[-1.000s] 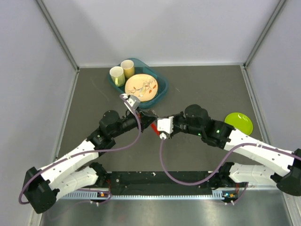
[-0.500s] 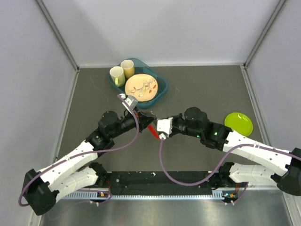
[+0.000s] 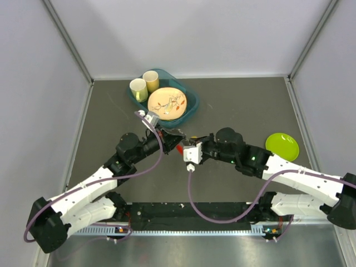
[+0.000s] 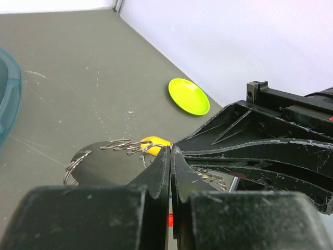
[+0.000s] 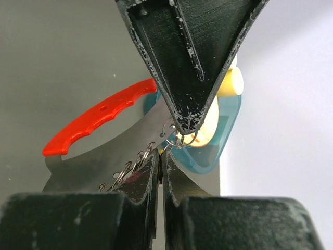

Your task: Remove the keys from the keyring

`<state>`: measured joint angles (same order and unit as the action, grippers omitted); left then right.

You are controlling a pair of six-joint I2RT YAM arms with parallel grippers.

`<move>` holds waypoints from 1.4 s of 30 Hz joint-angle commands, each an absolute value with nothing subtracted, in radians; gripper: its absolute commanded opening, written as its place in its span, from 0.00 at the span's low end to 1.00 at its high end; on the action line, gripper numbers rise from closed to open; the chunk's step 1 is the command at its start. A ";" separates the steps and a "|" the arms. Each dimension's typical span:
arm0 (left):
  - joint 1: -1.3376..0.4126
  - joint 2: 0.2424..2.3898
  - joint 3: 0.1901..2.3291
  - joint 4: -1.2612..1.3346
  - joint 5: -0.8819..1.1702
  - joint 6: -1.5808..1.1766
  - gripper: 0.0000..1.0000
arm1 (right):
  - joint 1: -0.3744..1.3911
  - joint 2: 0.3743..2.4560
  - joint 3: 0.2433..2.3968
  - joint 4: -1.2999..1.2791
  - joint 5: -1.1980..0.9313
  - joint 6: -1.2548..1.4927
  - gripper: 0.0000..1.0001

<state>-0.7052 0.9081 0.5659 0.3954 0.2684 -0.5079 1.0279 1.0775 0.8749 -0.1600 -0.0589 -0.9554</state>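
Both grippers meet tip to tip above the table's middle. My left gripper is shut on the keyring's small metal ring. From that ring hangs the red crescent clip, whose grey blade carries several wire rings. My right gripper is shut just below the left fingers, pinching something thin with a yellow speck on it. A yellow key head sits right at my left gripper. The right fingers reach in from the right. From above, only a bit of red clip shows; other keys are hidden.
A teal tray at the back holds a patterned plate and two cups. A lime-green plate lies on the table to the right, behind the right arm. Grey walls close in the table's sides.
Both arms have shifted slightly left and to the front together, carrying the keyring. The red clip shows less from above. Both grippers stay shut.
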 commanded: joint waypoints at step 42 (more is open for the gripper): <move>-0.555 0.842 0.577 -0.184 -0.264 -0.399 0.00 | 0.806 1.203 0.747 -0.066 0.334 0.073 0.02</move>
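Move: The right fingers pinch a small metal piece right beside the keyring, whose rings sit in the left fingertips about 2 cm left, 1 cm ahead and 1 cm above them. From the left hand, that pinched piece lies some 2 cm right, 1 cm back and 1 cm below. Also from the left hand, the yellow key is roughly 3 cm right and level, the red handle about 3 cm back, 1 cm left and 8 cm below, and the teal tray 20 cm ahead, 7 cm left and 23 cm below. Rocking downward first after a tiny lift, the right hand rolls its small pinched piece against the rings, then draws away right, down and forward, ending about 7 cm right and turned clockwise; its shut fingers ease their squeeze only at the end. The left keeps its pinch on the rings, rises slightly, then swings down and left about 10 cm each way, a little forward, turning counter-clockwise. ##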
